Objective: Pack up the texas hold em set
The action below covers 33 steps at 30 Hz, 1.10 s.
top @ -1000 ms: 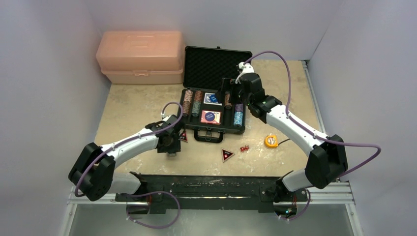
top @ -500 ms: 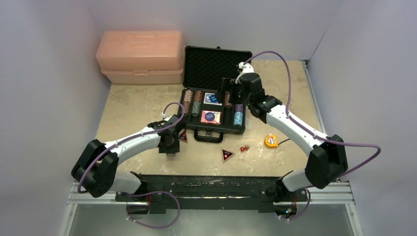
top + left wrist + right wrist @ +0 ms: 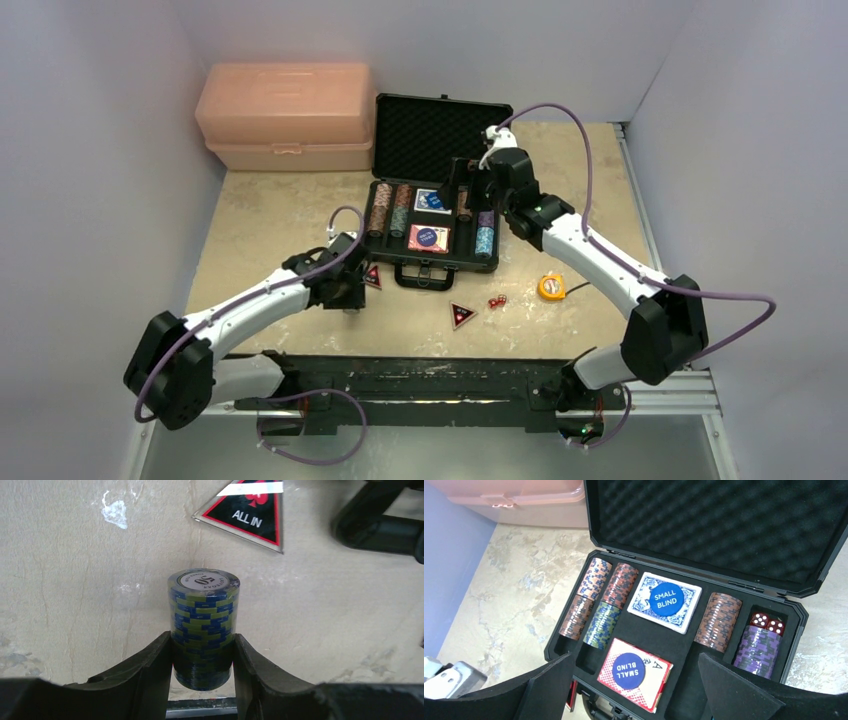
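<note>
My left gripper (image 3: 203, 660) is shut on a green-and-blue chip stack (image 3: 203, 610) that is held upright just off the table, one jaw on each side of its lower half. An "ALL IN" red triangular button (image 3: 250, 512) lies just beyond it. From above, the left gripper (image 3: 345, 295) hides the stack. The black case (image 3: 440, 268) lies open with chip stacks (image 3: 596, 597), a blue card deck (image 3: 664, 601), a red card deck (image 3: 634, 674) and red dice (image 3: 768, 623) in its foam. My right gripper (image 3: 634, 665) hovers open above the case, empty.
A second triangular button (image 3: 461, 315) and two red dice (image 3: 496, 301) lie on the table in front of the case. An orange tape measure (image 3: 551, 287) sits to their right. The salmon-pink box (image 3: 287, 115) stands at the back left. The case handle (image 3: 380, 525) is near the left gripper.
The left jaws have closed in on the chip stack and the left arm's elbow has swung left. The right arm has not moved.
</note>
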Tool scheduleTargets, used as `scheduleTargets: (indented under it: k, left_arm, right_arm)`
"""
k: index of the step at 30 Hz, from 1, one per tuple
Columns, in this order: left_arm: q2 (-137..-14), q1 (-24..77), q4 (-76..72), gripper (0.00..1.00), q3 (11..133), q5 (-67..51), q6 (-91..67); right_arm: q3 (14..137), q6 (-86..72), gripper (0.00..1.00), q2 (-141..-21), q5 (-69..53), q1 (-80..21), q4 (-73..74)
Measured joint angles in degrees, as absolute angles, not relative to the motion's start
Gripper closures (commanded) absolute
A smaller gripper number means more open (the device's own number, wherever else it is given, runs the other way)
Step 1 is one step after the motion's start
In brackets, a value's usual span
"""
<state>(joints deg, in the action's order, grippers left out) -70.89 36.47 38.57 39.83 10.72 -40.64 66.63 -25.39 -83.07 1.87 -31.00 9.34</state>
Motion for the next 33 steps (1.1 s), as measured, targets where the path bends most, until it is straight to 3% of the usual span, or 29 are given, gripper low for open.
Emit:
scheduleTargets:
  k: [21,33]
  left_arm:
    - [-48.0,36.5,40.4,1.0,43.6,4.1,-27.7]
    - [-44.0,36.5,37.5,1.0,45.8,-12.0,-21.1]
  right_arm:
    - [59.1,-26.3,0.01,-71.5,-10.3,-31.1,-5.6]
    - [53.8,-27.0,0.01,-66.8,-23.9,-31.1,-17.4]
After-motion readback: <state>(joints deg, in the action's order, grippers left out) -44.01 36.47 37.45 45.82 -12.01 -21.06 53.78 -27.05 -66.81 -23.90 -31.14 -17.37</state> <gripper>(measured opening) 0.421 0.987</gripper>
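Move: Between the left fingers is the green-and-blue chip stack, already clear of the table. The open right gripper hangs roughly 18 cm ahead, 21 cm right and 18 cm above this hand; the case's free slot is 16 cm ahead, 23 cm right; the nearer ALL IN triangle 7 cm ahead, 4 cm right. From the right hand, the stack is about 18 cm back, 21 cm left, 18 cm down, and the brown stack 5 cm ahead, 2 cm right, 19 cm down. Lifting the chip stack some 15 cm almost straight up, then bearing about 5 cm right towards the right gripper, the left hand keeps its grip and swings its fingertips outward and rightward while turning clockwise. The right hand, still wide open and empty, rises about 12 cm and draws back 8 cm from over the case, drifting left and swinging round counter-clockwise to face the stack. ##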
